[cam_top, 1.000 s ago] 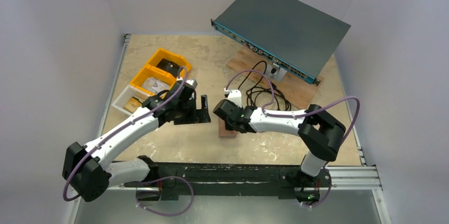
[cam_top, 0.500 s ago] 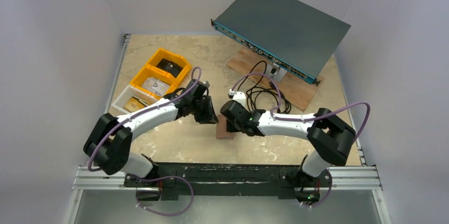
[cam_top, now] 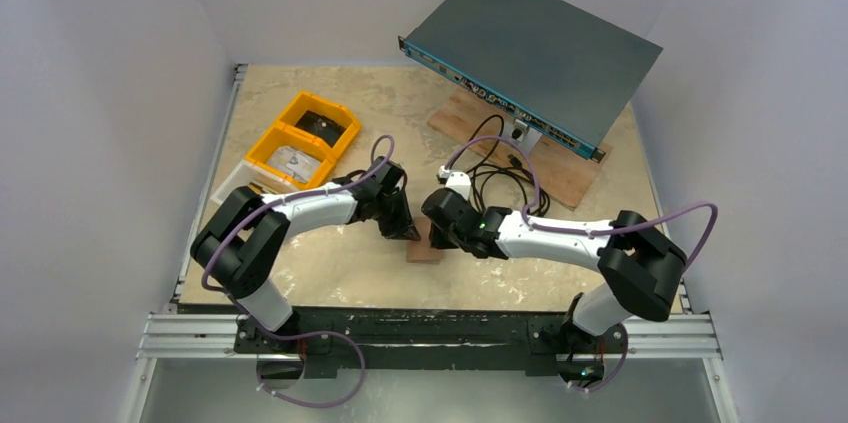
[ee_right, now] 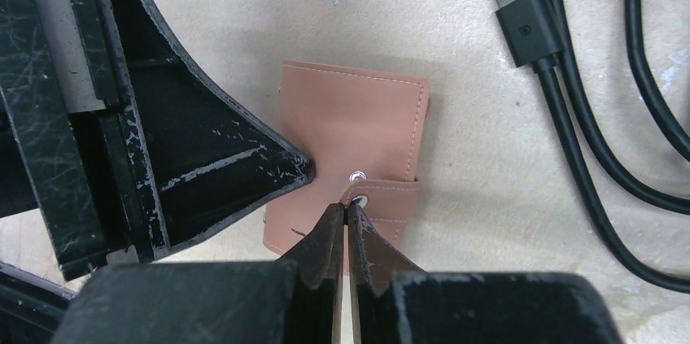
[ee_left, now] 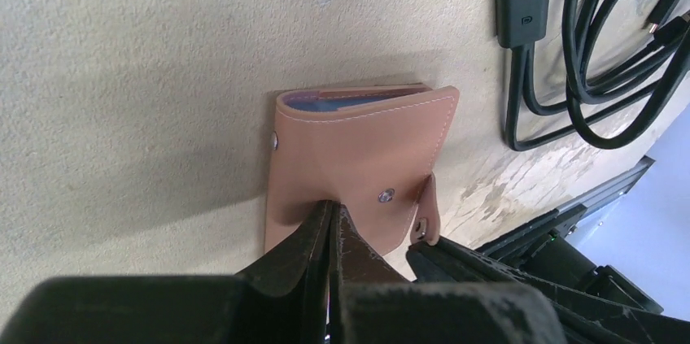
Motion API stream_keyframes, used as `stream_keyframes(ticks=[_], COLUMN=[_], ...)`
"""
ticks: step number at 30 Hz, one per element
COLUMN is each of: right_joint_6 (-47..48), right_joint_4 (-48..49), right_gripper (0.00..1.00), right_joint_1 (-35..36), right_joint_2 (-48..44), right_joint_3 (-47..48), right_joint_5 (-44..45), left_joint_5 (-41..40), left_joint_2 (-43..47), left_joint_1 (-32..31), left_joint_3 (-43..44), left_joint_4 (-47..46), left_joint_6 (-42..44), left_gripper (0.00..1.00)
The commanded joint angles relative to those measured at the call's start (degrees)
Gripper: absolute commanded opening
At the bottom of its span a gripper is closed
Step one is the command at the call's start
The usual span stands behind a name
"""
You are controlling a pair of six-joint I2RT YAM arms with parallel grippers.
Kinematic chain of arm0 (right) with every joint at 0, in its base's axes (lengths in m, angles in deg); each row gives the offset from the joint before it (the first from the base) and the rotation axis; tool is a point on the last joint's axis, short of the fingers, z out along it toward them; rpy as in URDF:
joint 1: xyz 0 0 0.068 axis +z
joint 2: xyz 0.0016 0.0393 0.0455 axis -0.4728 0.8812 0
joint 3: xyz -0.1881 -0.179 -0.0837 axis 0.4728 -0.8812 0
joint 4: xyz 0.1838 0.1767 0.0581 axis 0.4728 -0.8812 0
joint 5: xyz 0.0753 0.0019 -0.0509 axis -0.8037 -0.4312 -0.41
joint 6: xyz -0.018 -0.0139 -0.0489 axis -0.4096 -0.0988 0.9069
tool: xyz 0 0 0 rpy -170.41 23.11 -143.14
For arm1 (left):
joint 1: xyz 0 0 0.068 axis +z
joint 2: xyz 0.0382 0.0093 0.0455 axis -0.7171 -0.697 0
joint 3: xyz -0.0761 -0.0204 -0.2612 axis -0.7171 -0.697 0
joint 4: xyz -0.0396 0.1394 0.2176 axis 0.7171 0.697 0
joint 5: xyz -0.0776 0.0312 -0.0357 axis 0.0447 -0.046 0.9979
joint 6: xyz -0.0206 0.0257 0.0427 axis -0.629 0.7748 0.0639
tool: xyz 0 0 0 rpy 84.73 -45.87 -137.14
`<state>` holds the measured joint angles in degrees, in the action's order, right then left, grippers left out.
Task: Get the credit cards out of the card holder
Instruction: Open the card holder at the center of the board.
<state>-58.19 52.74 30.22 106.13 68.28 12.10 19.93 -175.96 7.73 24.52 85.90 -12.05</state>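
The card holder (cam_top: 424, 246) (ee_left: 358, 149) (ee_right: 350, 128), a tan leather wallet, lies folded on the table between both arms. My left gripper (cam_top: 408, 233) (ee_left: 332, 210) is shut, and its joined tips press on the holder's face beside the snap stud (ee_left: 386, 194). My right gripper (cam_top: 436, 236) (ee_right: 346, 207) is shut on the end of the holder's snap tab (ee_right: 382, 198), which is lifted off the stud. A bluish strip (ee_left: 350, 104) shows inside the holder's far edge. Whether it is lining or the credit cards I cannot tell. Otherwise the cards are hidden.
Black cables (cam_top: 500, 181) with a USB plug (ee_left: 521, 2) (ee_right: 525, 10) lie just right of the holder. Yellow bins (cam_top: 334, 143) and a white bin (cam_top: 228, 186) stand at the left. A grey rack unit (cam_top: 530, 48) rests on a wooden board (cam_top: 570, 171) at the back right.
My left arm swung right from beside the bins to the holder, and its jaws went from wide open to shut. The right gripper stayed shut at the holder.
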Motion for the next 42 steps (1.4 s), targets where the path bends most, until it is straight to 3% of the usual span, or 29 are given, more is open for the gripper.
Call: stream_keyframes(ticks=[1, 5, 13, 18, 30, 42], right_joint_6=[-1.3, -1.2, 0.0, 1.6, 2.1, -1.1], right_joint_4=[-1.6, -5.2, -10.1, -9.4, -11.5, -18.7], right_gripper=[0.00, 0.00, 0.00, 0.00, 0.00, 0.00], right_joint_1=[-0.1, -0.1, 0.1, 0.4, 2.2, 0.7], right_joint_2=[-3.3, -5.6, -9.3, -7.9, -5.0, -9.1], right_joint_3=[1.1, 3.1, 8.5, 11.1, 15.2, 1.7], right_joint_5=[2.1, 3.2, 3.9, 1.4, 1.6, 7.4], left_joint_5=[-2.1, -4.9, -16.5, -20.5, -21.1, -15.4], left_joint_2=[-1.1, 1.4, 14.0, 20.3, 23.6, 17.3], left_joint_1=[-0.7, -0.8, -0.6, -0.2, 0.5, 0.4], left_joint_3=[0.3, 1.1, 3.7, 3.2, 1.5, 2.8], left_joint_4=[1.0, 4.7, 17.9, 23.0, 25.5, 21.7], left_joint_6=[-1.2, 0.7, 6.1, 7.0, 9.5, 10.7], left_gripper=[0.00, 0.01, 0.29, 0.37, 0.36, 0.32])
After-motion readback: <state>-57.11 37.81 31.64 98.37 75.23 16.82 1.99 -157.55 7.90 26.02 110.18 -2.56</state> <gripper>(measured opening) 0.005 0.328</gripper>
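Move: The right fingers already pinch the loose strap, with the card holder's middle about 2 cm to their left, level fore-and-aft and some 3 cm below. The left hand's shut fingers rest on the holder's left part, its middle about 2 cm to their right and 1 cm lower. From the right hand, the USB plug lies some 7 cm ahead and 6 cm right, the cable coil about 11 cm ahead and 14 cm right. Keeping its pinch on the strap, the right hand pulls up about 8.5 cm, swings left a few centimetres, then comes back some 5 cm to the right while sinking. The left fingertips come off the leather: that hand goes left about 9 cm and up over 7 cm, tilting some 20 degrees to point more steeply down and opening a third, then sinks slightly. ##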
